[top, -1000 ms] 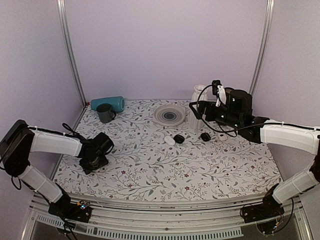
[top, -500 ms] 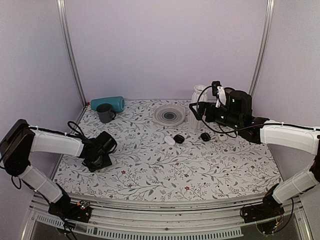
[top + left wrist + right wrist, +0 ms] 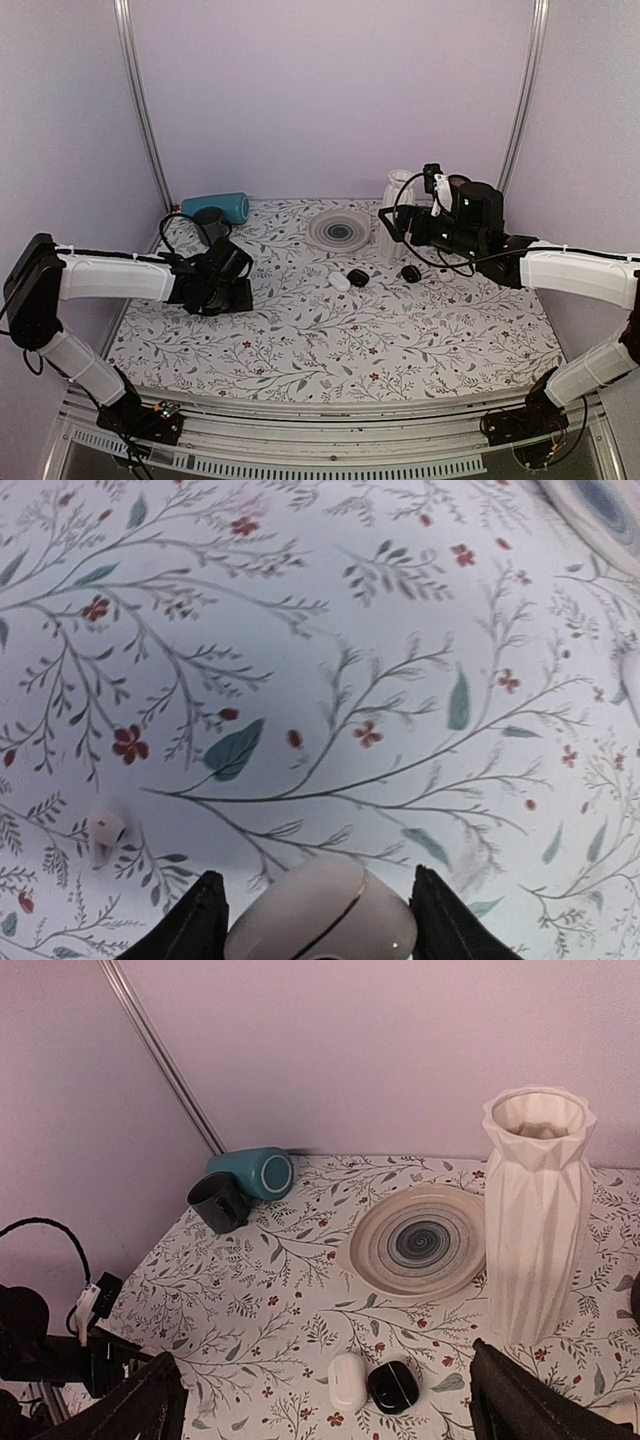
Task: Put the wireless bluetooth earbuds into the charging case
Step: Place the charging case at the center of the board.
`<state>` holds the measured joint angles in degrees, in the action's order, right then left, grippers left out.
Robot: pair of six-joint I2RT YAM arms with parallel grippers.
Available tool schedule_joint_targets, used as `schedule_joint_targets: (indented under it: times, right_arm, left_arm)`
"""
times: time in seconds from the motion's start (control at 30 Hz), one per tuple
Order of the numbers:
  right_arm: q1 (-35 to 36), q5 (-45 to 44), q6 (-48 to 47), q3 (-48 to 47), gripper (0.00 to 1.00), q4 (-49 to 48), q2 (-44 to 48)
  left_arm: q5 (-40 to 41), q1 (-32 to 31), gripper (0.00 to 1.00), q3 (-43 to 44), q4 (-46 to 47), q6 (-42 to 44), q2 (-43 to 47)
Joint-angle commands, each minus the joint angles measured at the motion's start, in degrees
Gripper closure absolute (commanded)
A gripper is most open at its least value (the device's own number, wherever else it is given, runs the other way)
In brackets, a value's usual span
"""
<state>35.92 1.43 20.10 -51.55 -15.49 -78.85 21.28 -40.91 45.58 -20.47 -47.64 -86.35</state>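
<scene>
In the left wrist view the charging case (image 3: 320, 915), white and rounded with its lid seam closed, sits between the two black fingers of my left gripper (image 3: 318, 925), which is shut on it a little above the cloth. One small white earbud (image 3: 103, 832) lies on the floral cloth just left of that gripper. From above, the left gripper (image 3: 240, 296) hangs over the left half of the table, and the case is hidden there. My right gripper (image 3: 322, 1415) is open and holds nothing, raised at the back right by the vase (image 3: 397, 215).
A white oval pod (image 3: 340, 282) and a black pod (image 3: 358, 277) lie side by side mid-table, with another black pod (image 3: 410, 272) to their right. A swirl-patterned plate (image 3: 340, 230) sits at the back, and a teal cylinder (image 3: 222, 206) and dark mug (image 3: 218, 1202) at the back left.
My left arm has swung right and away from the table's left edge, and its jaws have narrowed onto the case. The right arm has not moved.
</scene>
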Motion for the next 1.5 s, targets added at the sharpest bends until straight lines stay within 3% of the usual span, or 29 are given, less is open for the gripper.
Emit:
schedule_joint_targets:
  times: [0.0, 0.33, 0.63, 1.1, 1.3, 1.47]
  right_arm:
    - [-0.15, -0.12, -0.01, 1.02, 0.01, -0.01, 1.03]
    - [-0.15, 0.18, 1.6, 3.77, 0.01, 1.69, 2.28]
    - [-0.14, 3.27, 0.91, 5.36, 0.01, 1.59, 0.86]
    - [-0.13, 5.91, -0.26, 4.07, 0.01, 2.43, -2.37]
    - [-0.15, 7.53, -1.23, 3.92, 0.01, 3.43, -3.21]
    - [-0.15, 10.08, -2.39, 3.43, 0.01, 4.15, -4.26]
  left_arm:
    - [-4.19, -2.49, 0.51, 5.73, 6.76, 13.7, -3.63]
    - [-17.57, -7.87, 0.51, 15.19, 11.69, 33.24, -16.23]
    - [-23.63, -10.62, 0.46, 17.52, 12.41, 40.86, -20.57]
    - [-25.71, -11.48, 0.31, 17.05, 12.83, 43.0, -20.52]
    - [-25.2, -11.48, 0.19, 15.82, 14.64, 41.91, -18.21]
    - [-24.53, -10.52, 0.18, 13.52, 17.38, 38.5, -13.86]
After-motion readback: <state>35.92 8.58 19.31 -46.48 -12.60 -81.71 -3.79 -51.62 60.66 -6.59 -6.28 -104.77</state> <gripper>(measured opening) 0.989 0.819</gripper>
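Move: The left hand already holds the pale charging case. Its spot at the middle of the board lies about 19 cm to that hand's right, some 2 cm nearer the base and 4 cm below. Beyond the spot, the white oval box is about 10 cm ahead of the hand and 23 cm right, the black box 11 ahead and 27 right, the plate roughly 26 ahead and 24 right. From the right hand, the spot lies some 14 cm left, 8 back and 24 below. Still pinching the charging case, the left hand sweeps about 19 cm right in a shallow arc, first slightly forward and up, then back and down. It turns nearly 60 degrees clockwise, slows at the board's middle and opens its fingers to let go. Meanwhile the empty right hand, still wide open, sinks some 7 cm, easing back and tipping slightly down. ##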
